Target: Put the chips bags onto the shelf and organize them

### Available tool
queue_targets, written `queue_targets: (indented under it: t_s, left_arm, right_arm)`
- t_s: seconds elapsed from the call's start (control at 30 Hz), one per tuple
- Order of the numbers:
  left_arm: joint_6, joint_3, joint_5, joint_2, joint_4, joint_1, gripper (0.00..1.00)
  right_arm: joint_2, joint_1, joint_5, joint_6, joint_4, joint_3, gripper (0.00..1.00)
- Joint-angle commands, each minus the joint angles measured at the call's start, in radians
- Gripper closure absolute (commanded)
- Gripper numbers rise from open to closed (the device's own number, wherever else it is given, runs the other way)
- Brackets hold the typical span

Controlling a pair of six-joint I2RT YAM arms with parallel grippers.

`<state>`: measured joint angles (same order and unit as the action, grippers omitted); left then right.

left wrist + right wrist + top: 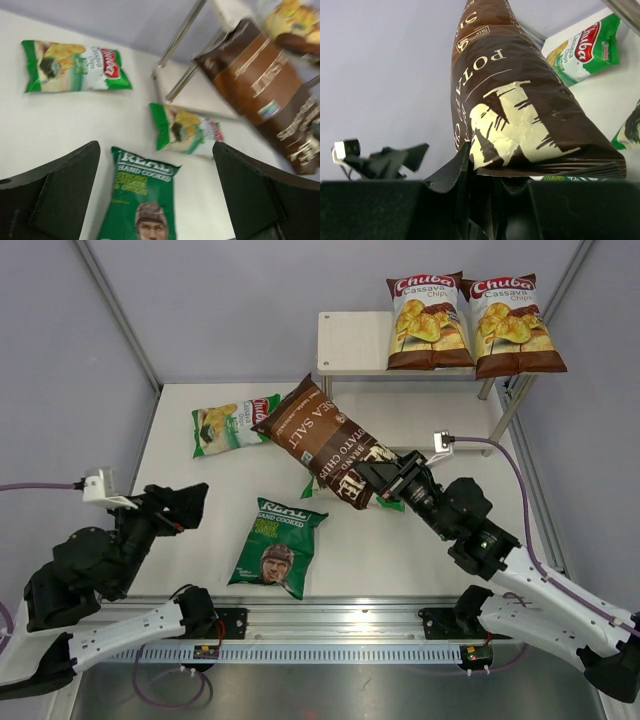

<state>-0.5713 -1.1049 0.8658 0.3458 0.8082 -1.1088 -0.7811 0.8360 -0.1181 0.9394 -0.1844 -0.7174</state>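
Two brown-and-white Chuba chips bags (430, 320) (512, 325) stand side by side on the right of the shelf's top board (350, 340). My right gripper (385, 480) (490, 170) is shut on the bottom edge of the dark brown Kettle Sea Salt bag (325, 440) (510, 100) and holds it tilted above the table. Partly under that bag lies a green-and-white Chuba bag (187, 129). Another green Chuba bag (232, 423) (75, 66) lies flat at the back left. The dark green REAL bag (278, 545) (142, 200) lies near the front. My left gripper (190, 505) (156, 150) is open, just left of it.
The shelf's thin metal legs (182, 35) and its lower board (195, 95) stand at the back right of the white table (180, 455). Grey walls close in on both sides. A metal rail (330, 625) with both arm bases runs along the near edge.
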Motion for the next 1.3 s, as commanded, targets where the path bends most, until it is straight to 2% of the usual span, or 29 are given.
queue_targets:
  t_s: [0.0, 0.17, 0.37, 0.47, 0.6, 0.77, 0.93, 1.13, 1.27]
  left_arm:
    - [-0.018, 0.046, 0.053, 0.081, 0.190, 0.001, 0.01]
    - [0.017, 0.180, 0.050, 0.038, 0.112, 0.000, 0.01]
    - [-0.004, 0.177, 0.091, 0.012, 0.147, 0.015, 0.01]
    - [-0.033, 0.197, 0.087, -0.014, 0.167, 0.026, 0.01]
    - [-0.036, 0.206, 0.076, -0.039, 0.169, 0.029, 0.01]
    - [-0.032, 0.212, 0.049, -0.053, 0.161, 0.030, 0.01]
    - [-0.021, 0.217, 0.027, -0.059, 0.152, 0.033, 0.01]
    - [-0.012, 0.220, 0.016, -0.108, 0.140, 0.032, 0.01]
    - [-0.006, 0.224, 0.007, -0.140, 0.131, 0.032, 0.01]
  right_arm:
    - [-0.075, 0.002, -0.150, 0.078, -0.127, -0.120, 0.96]
    - [-0.225, 0.002, -0.259, 0.157, -0.153, -0.247, 0.96]
    - [-0.360, 0.003, -0.396, 0.219, -0.151, -0.385, 0.97]
    - [-0.420, 0.002, -0.489, 0.234, -0.208, -0.430, 0.97]
    - [-0.513, 0.002, -0.586, 0.226, -0.210, -0.525, 0.97]
    - [-0.628, -0.008, -0.727, 0.139, -0.244, -0.666, 0.97]
    - [-0.759, -0.083, -0.680, 0.199, -0.190, -0.820, 0.97]
    - [-0.852, -0.107, -0.753, 0.210, -0.156, -0.933, 0.97]
    - [-0.923, -0.110, -0.787, 0.222, -0.070, -1.016, 0.95]
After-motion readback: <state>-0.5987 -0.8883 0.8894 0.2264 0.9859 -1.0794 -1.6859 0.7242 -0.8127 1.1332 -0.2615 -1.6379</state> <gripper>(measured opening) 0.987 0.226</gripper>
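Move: The free left end of the shelf's top board, where the brown sea-salt bag held in the right gripper belongs, lies about 28 cm ahead, 3 cm left and 7 cm above that hand. The middle brown Chuba bag stands level with this spot and 14 cm to its right. From the empty left gripper, the green REAL bag lies roughly 5 cm ahead, 13 cm right and 35 cm down; the far-left green Chuba bag is 35 cm ahead, 5 cm right, equally low. Carry the brown sea-salt bag forward some 24 cm and up about 10 cm with the right gripper, swinging the hand roughly 45 degrees clockwise and rolling its left side up, to bring the bag to the shelf top's free left end; keep the pinch on its lower edge. Meanwhile lower the left gripper about 10 cm, fingers wide open, towards the REAL bag's height, then let it hover. ##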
